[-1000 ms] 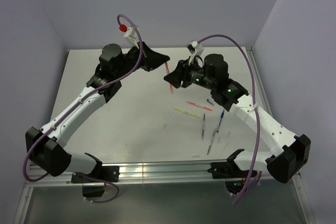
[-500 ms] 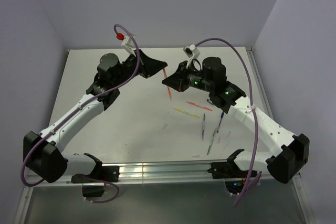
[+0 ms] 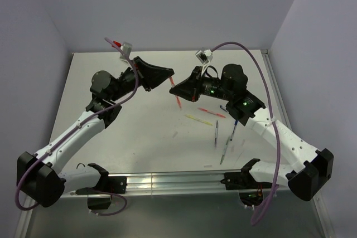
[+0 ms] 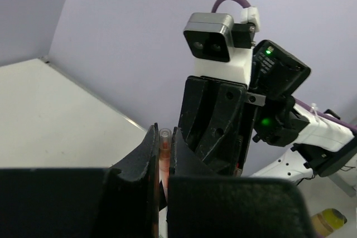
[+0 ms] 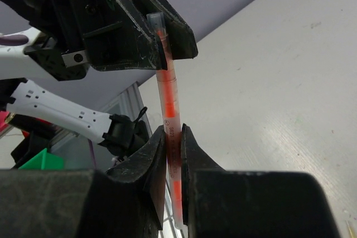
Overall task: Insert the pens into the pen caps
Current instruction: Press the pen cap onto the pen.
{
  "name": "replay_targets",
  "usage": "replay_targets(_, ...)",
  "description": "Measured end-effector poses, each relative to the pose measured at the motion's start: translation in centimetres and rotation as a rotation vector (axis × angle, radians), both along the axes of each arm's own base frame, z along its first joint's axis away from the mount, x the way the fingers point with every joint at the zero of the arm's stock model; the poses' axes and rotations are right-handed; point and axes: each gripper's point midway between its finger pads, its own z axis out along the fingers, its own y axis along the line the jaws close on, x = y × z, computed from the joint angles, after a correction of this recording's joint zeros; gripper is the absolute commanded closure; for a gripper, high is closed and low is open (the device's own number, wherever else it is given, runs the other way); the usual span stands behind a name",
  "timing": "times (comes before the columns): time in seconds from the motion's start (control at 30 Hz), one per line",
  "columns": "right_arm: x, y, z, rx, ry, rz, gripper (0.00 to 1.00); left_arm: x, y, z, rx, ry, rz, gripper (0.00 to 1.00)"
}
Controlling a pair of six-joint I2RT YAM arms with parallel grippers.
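Observation:
A red-pink pen (image 3: 176, 95) hangs in the air over the far middle of the table, held by both grippers. My right gripper (image 3: 183, 90) is shut on the pen's barrel (image 5: 170, 115), jaws pressed on both sides (image 5: 173, 143). My left gripper (image 3: 168, 78) is shut on a pale translucent pen cap (image 4: 165, 135) at the pen's upper end. The red pen end shows inside the cap (image 5: 157, 23). In the left wrist view my left gripper (image 4: 163, 143) faces the right gripper's black fingers (image 4: 215, 121).
Several pens lie on the table right of centre: red-pink (image 3: 212, 112), yellow (image 3: 198, 120), grey (image 3: 216, 133), blue (image 3: 234, 129) and green-clear (image 3: 225, 151). A small dark cap (image 3: 223, 107) lies by the right arm. Walls enclose the table.
Both grippers have shifted a little left and forward with the pen between them. The left arm's elbow has drawn back to the left, and its gripper now points more to the right.

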Motion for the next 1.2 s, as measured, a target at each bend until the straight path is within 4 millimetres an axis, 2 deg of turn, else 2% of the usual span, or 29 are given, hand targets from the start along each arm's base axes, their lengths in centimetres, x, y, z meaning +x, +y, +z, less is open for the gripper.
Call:
replay_targets(0.2,-1.1,0.0,1.6,0.037,-0.052,0.050,1.00,-1.8,0.3,1.8,-0.032,-0.083,-0.050,1.00)
replay_targets(0.63,-2.8,0.5,2.8,0.092,-0.058,0.170,1.00,-3.7,0.2,3.0,-0.043,-0.165,-0.095,1.00)
replay_targets(1.03,-3.4,0.2,3.6,0.147,-0.012,0.308,1.00,-4.5,0.1,3.6,-0.042,-0.232,-0.095,1.00)
replay_targets(1.2,-2.6,0.3,3.5,0.127,-0.002,0.269,1.00,-3.6,0.3,3.5,-0.015,-0.217,-0.027,1.00)
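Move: Between the two hands stands the upright orange pen: its middle is right at the right fingertips, and from the left fingers, which pinch the pen cap at its top, about 6 cm below and 2 cm back. From the right hand the cap is some 6 cm up and 2 cm forward. On the table roughly 34 cm below the right hand lie the yellow pen, 8 cm ahead and 11 cm right, and the red pen, 12 cm ahead and 17 cm right. Keeping their pinches on the capped orange pen, left on the cap and right on the barrel, both hands draw back and up together about 5 cm, slowing, then ease about 1 cm forward again. The right hand swings its fingertips back towards the base, some 15 degrees counter-clockwise, while the left rolls about 10 degrees around its fingers. Neither gripper lets go. ##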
